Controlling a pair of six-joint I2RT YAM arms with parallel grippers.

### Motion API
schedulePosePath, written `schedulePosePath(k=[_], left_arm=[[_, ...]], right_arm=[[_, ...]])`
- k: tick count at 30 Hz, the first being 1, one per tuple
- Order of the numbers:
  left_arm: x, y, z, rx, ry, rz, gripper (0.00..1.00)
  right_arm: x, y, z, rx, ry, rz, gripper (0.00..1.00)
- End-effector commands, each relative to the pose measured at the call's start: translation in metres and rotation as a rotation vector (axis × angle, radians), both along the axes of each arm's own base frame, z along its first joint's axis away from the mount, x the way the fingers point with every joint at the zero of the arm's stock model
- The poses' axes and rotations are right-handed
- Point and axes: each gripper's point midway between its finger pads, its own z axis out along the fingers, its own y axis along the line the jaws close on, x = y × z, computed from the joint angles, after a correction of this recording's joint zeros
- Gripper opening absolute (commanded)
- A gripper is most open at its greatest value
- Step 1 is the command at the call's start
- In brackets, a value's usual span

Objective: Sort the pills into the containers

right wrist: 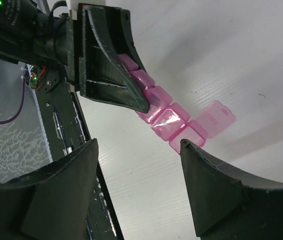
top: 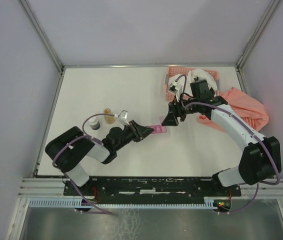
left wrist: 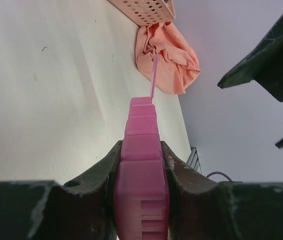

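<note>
The containers are one slim magenta-pink strip of square compartments [top: 158,129], held above the white table. My left gripper [top: 148,131] is shut on the strip's near end, its dark fingers [left wrist: 181,170] pressing both sides of the pink strip [left wrist: 141,165]. At the far end one lid [right wrist: 214,116] stands flipped open. My right gripper [right wrist: 139,145] hovers open just above that end of the strip [right wrist: 170,119], with nothing between its fingers. In the overhead view the right gripper [top: 168,119] sits right beside the strip's right end. No pills show in any view.
A salmon lattice basket [top: 174,75] stands at the back right, with a crumpled orange cloth [top: 246,107] to its right. Small bottles, one amber [top: 109,116] and one dark with a white cap [top: 95,123], stand left of the left gripper.
</note>
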Motion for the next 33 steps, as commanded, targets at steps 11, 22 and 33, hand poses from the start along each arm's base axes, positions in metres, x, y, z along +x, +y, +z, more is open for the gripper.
schedulePosePath(k=[11, 22, 33], left_arm=[[0.036, -0.044, -0.025, -0.067, 0.069, -0.078, 0.15], [0.04, -0.038, -0.051, 0.065, 0.1, -0.053, 0.34], [0.04, -0.014, -0.052, 0.182, 0.091, 0.028, 0.71]], right_arm=[[0.002, -0.003, 0.019, 0.042, -0.061, -0.005, 0.75], [0.003, -0.003, 0.019, 0.045, -0.058, -0.005, 0.75], [0.001, -0.003, 0.02, 0.054, -0.05, 0.002, 0.75]])
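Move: The pink pill organizer is already in the left fingers, held by its near end, its middle some 4 cm to the hand's right. The bare table spot it is taken to lies about 3 cm ahead, 7 cm right and 8 cm below. The amber bottle stands roughly 19 cm left and 8 cm ahead, the white bottle 25 cm left and 5 cm ahead, both some 6 cm below. From the empty right hand, that spot is about 3 cm ahead, 3 cm left and 15 cm below. The pill organizer, one far lid already open, is lowered to the bare table by the left hand, about 7 cm down while drifting some 3 cm forward and 3 cm right. The wrist tips down about 10 degrees, and once low the fingers spread and let go of the organizer's near end. The open right hand stays above. ##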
